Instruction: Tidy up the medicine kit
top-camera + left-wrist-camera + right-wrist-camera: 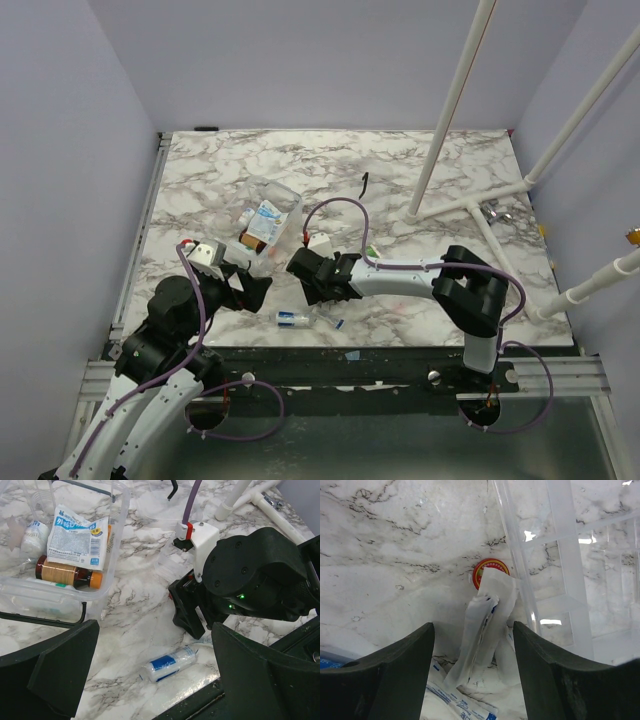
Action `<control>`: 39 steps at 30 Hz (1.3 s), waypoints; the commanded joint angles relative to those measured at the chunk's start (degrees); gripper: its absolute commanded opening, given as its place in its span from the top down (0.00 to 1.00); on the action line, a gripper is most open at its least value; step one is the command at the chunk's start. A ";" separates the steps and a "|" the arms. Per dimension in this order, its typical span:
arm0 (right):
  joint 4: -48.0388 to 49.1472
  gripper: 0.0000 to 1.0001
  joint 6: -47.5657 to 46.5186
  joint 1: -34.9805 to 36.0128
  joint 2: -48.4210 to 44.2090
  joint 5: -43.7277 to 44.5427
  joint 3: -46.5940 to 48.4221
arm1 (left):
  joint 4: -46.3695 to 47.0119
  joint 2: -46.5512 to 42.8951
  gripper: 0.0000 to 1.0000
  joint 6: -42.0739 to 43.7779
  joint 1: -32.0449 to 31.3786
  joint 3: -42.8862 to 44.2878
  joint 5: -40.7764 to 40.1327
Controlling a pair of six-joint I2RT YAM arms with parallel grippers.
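The medicine kit (291, 201) is a clear box standing open left of the table's middle. In the left wrist view, the kit (118, 534) holds a blue-printed white packet (77, 537), a brown bottle (64, 573) and a small white bottle (34, 535). A blue-and-white wrapped roll (168, 663) lies on the marble between the wide-open fingers of my left gripper (155, 652). My right gripper (472, 630) is open, low over the table. Several white packets (487, 625) lean loosely between its fingers. A small red-lidded tin (489, 568) sits just beyond them.
A clear plastic piece with dividers (560, 570) rises close on the right of the packets. More flat printed packets (455, 702) lie under the right fingers. White pipe stands (455, 110) occupy the back right. The table's near edge (350, 347) runs just in front of the roll (293, 318).
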 commanded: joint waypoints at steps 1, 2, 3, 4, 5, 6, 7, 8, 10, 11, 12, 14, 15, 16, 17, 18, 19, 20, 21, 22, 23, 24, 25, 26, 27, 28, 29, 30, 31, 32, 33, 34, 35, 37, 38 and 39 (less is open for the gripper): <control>0.00 0.33 0.71 0.52 1.95 -1.76 0.45 | 0.81 0.37 0.02 0.28 -0.17 -0.56 0.37; 0.04 0.34 0.74 0.44 2.08 -1.90 0.45 | 0.81 0.34 0.02 0.28 -0.17 -0.57 0.37; 0.22 0.35 0.74 0.52 2.13 -2.12 0.36 | 0.83 0.34 0.02 0.28 -0.17 -0.57 0.35; 0.35 0.37 0.72 0.52 2.15 -2.37 0.28 | 0.85 0.32 0.02 0.28 -0.17 -0.56 0.33; 0.52 0.39 0.66 0.45 2.15 -2.58 0.19 | 0.85 0.34 0.02 0.28 -0.17 -0.56 0.37; 0.61 0.42 0.65 0.49 2.08 -2.67 0.06 | 0.83 0.34 0.02 0.28 -0.17 -0.53 0.37; 0.75 0.44 0.70 0.46 2.06 -2.82 -0.07 | 0.85 0.33 0.02 0.28 -0.15 -0.60 0.37; 0.79 0.47 0.66 0.48 1.97 -2.86 -0.16 | 0.82 0.32 0.02 0.28 -0.17 -0.53 0.37; 0.66 0.53 0.72 0.45 1.96 -2.82 -0.26 | 0.87 0.35 0.02 0.28 -0.17 -0.60 0.37; 0.54 0.56 0.63 0.50 1.92 -2.83 -0.34 | 0.81 0.31 0.02 0.28 -0.15 -0.61 0.36; 0.40 0.60 0.58 0.51 1.88 -2.70 -0.34 | 0.81 0.39 0.02 0.28 -0.17 -0.63 0.36; 0.24 0.67 0.59 0.52 1.72 -2.54 -0.58 | 0.81 0.34 0.02 0.28 -0.15 -0.64 0.37; 0.18 0.72 0.53 0.48 1.62 -2.50 -0.67 | 0.84 0.38 0.02 0.28 -0.15 -0.56 0.37; 0.10 0.76 0.48 0.50 1.62 -2.37 -0.77 | 0.82 0.35 0.02 0.28 -0.17 -0.64 0.33; 0.09 0.80 0.43 0.47 1.53 -2.36 -0.86 | 0.85 0.35 0.02 0.25 -0.17 -0.63 0.37; 0.00 0.84 0.31 0.50 1.49 -2.26 -0.87 | 0.81 0.33 0.02 0.19 -0.17 -0.66 0.34; -0.09 0.88 0.26 0.52 1.53 -2.24 -0.95 | 0.84 0.41 0.02 0.18 -0.17 -0.66 0.37; -0.01 0.93 0.13 0.53 1.53 -2.15 -0.96 | 0.82 0.41 0.02 0.19 -0.17 -0.65 0.36; 0.16 0.99 -0.14 0.49 1.53 -2.25 -0.88 | 0.81 0.43 0.02 0.19 -0.16 -0.66 0.35; 0.10 0.99 -0.52 0.52 1.45 -2.17 -0.51 | 0.86 0.46 0.02 0.19 -0.15 -0.68 0.37; -0.16 0.99 -0.82 0.53 1.29 -1.86 0.14 | 0.87 0.58 0.02 0.19 -0.17 -0.68 0.37; -0.41 0.99 -1.05 0.47 0.91 -1.24 0.69 | 0.86 0.59 0.02 0.19 -0.17 -0.59 0.32; -0.47 0.99 -1.13 0.52 0.32 -0.92 1.15 | 0.81 0.67 0.02 0.19 -0.17 -0.56 0.35; -0.36 0.99 -1.27 0.52 -0.54 -0.33 1.52 | 0.81 0.69 0.02 0.19 -0.17 -0.57 0.22; -0.35 0.99 -1.26 0.51 -1.50 0.09 1.79 | 0.81 0.67 0.02 0.14 -0.17 -0.59 0.20; -0.39 0.99 -1.31 0.47 -2.27 0.45 2.06 | 0.75 0.56 0.02 0.11 -0.17 -0.54 0.16; -0.54 0.99 -1.53 0.51 -3.06 1.10 2.34 | 0.72 0.52 0.02 0.10 -0.17 -0.60 0.09; -1.24 0.99 -1.69 0.38 -3.64 1.88 2.99 | 0.72 0.55 0.02 0.10 -0.17 -0.55 0.00; -1.94 0.99 -1.64 0.39 -4.30 2.97 3.56 | 0.77 0.54 0.02 0.07 -0.17 -0.53 0.01; -2.56 0.99 -1.35 0.32 -4.81 3.57 4.08 | 0.72 0.55 0.02 0.07 -0.17 -0.56 -0.01; -2.70 0.99 -1.18 0.07 -5.66 3.74 4.29 | 0.79 0.59 0.02 0.09 -0.17 -0.57 -0.03; -2.68 0.99 -0.77 -0.28 -6.37 3.74 4.40 | 0.73 0.63 0.02 0.11 -0.17 -0.56 -0.06; -2.57 0.99 -0.33 -0.66 -6.92 3.87 4.40 | 0.79 0.65 0.02 0.10 -0.17 -0.60 -0.03; -2.12 0.99 0.78 -1.34 -8.01 4.19 4.33 | 0.77 0.75 0.02 0.10 -0.17 -0.56 -0.01; -1.76 0.99 1.44 -1.77 -8.44 4.47 4.25 | 0.78 0.76 0.02 0.10 -0.17 -0.55 -0.04; -1.21 0.99 2.13 -2.00 -8.83 4.86 4.16 | 0.73 0.70 0.02 0.10 -0.17 -0.50 -0.01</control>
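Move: The white folded packet already lies between the right gripper's open fingers, practically at the hand point and about 1 cm lower. From the right hand, the small red tin sits some 3 cm straight ahead; the clear tray's middle is about 6 cm ahead and 7 cm right; the white tube about 5 cm back and 1 cm right; the blue-label bottle 6 cm back and 6 cm left. The left gripper has the packet about 4 cm ahead, 11 cm right and 20 cm below. Ease the right gripper slightly left, under a centimetre, staying low over the table, and close its half-open fingers fully so they pinch the white packet by its middle. Then lift about 6 cm, drifting forward nearly 2 cm as you rise, with only a slight tilt of the wrist, and keep the packet shut between the fingertips. ##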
